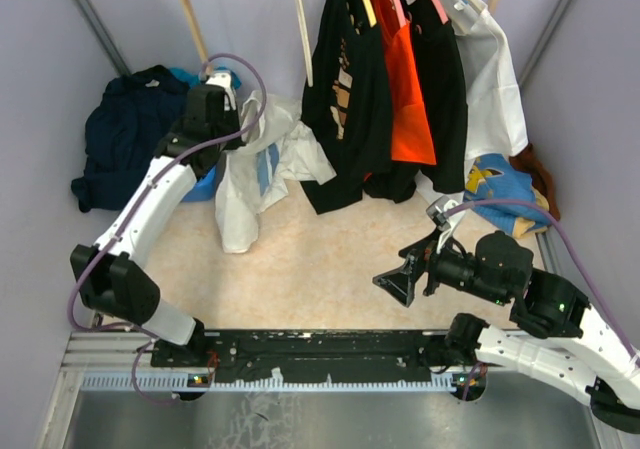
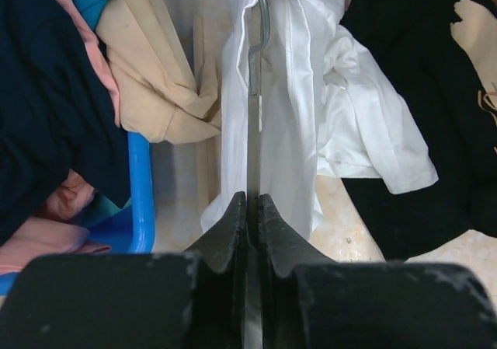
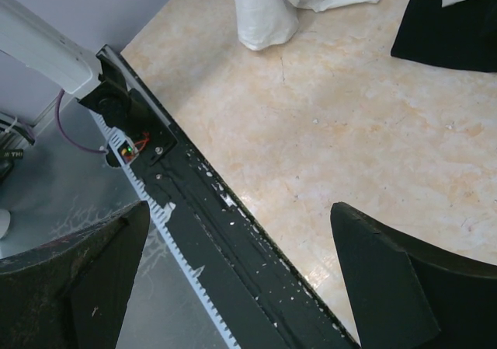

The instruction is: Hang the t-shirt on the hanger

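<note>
The white t-shirt [image 1: 255, 164] with blue print hangs in a bunch at the back left, its lower end resting on the table. In the left wrist view the t-shirt [image 2: 291, 108] drapes around the hanger [image 2: 253, 131], seen edge-on as a thin pale grey strip with its silver wire hook at the top. My left gripper [image 1: 225, 97] [image 2: 253, 201] is shut on the hanger's thin strip and holds it up above the table. Over the front right of the table, my right gripper [image 1: 405, 274] [image 3: 241, 232] stands wide open with nothing between its fingers.
Dark navy clothing [image 1: 130, 134] lies at the back left by a blue basket [image 2: 140, 186]. Black and orange garments [image 1: 390, 79] and a plain white one [image 1: 490, 79] hang on the rack. A yellow-and-blue garment [image 1: 495, 184] lies at the right. The black base rail [image 1: 320, 354] runs along the near edge.
</note>
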Controlling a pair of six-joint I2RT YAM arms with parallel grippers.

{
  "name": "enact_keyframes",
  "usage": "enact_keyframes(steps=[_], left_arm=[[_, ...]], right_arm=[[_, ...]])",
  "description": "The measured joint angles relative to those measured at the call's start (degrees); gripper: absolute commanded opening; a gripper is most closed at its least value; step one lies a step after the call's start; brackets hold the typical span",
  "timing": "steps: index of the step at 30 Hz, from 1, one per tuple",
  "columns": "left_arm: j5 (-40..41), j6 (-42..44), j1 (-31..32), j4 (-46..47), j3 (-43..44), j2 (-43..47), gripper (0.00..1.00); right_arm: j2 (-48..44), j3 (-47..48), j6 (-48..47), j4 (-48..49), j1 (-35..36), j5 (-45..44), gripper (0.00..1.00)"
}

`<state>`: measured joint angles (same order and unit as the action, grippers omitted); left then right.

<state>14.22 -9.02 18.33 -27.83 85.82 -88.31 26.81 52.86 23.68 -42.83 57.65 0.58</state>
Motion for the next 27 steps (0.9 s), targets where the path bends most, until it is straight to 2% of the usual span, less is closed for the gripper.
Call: enact_keyframes(steps=[6,21,27], left_arm=[[-1.5,3.1,0.0,-0.9,1.9,3.0,0.01],[-3.9,6.4,-0.1,-6.3,29.9,1.8,0.01],[-7.5,6.5,-0.1,-7.0,34.1,1.2,0.02]], right_arm=[[0.0,0.0,0.1,0.0,0.0,0.0,0.99],[0.0,0.0,0.0,0.0,0.0,0.0,0.99],[0.0,0.0,0.0,0.0,0.0,0.0,0.99]])
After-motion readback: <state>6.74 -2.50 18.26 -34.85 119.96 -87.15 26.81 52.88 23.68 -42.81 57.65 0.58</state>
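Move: The left hand grips the end of the hanger carrying the white t-shirt. The stretch of rack rail it is meant for lies about 16 cm ahead and 30 cm above. The rack's left post stands some 5 cm left and 16 cm ahead, and the empty hanger hangs about 14 cm right, 14 cm ahead, 22 cm up. The black shirt is roughly 22 cm right and 14 cm ahead. From the idle right hand, that rail spot is about 50 cm ahead, 30 cm left and 28 cm up. Upward, quickly and nearly straight, the left hand lifts the hanger and t-shirt about 24 cm towards the rail, between the left post and the empty hanger, easing back a few centimetres and slowing at the top. The fingers keep their pinch on the hanger's end while the wrist tips up some 27 degrees, from slanting down to almost level. ##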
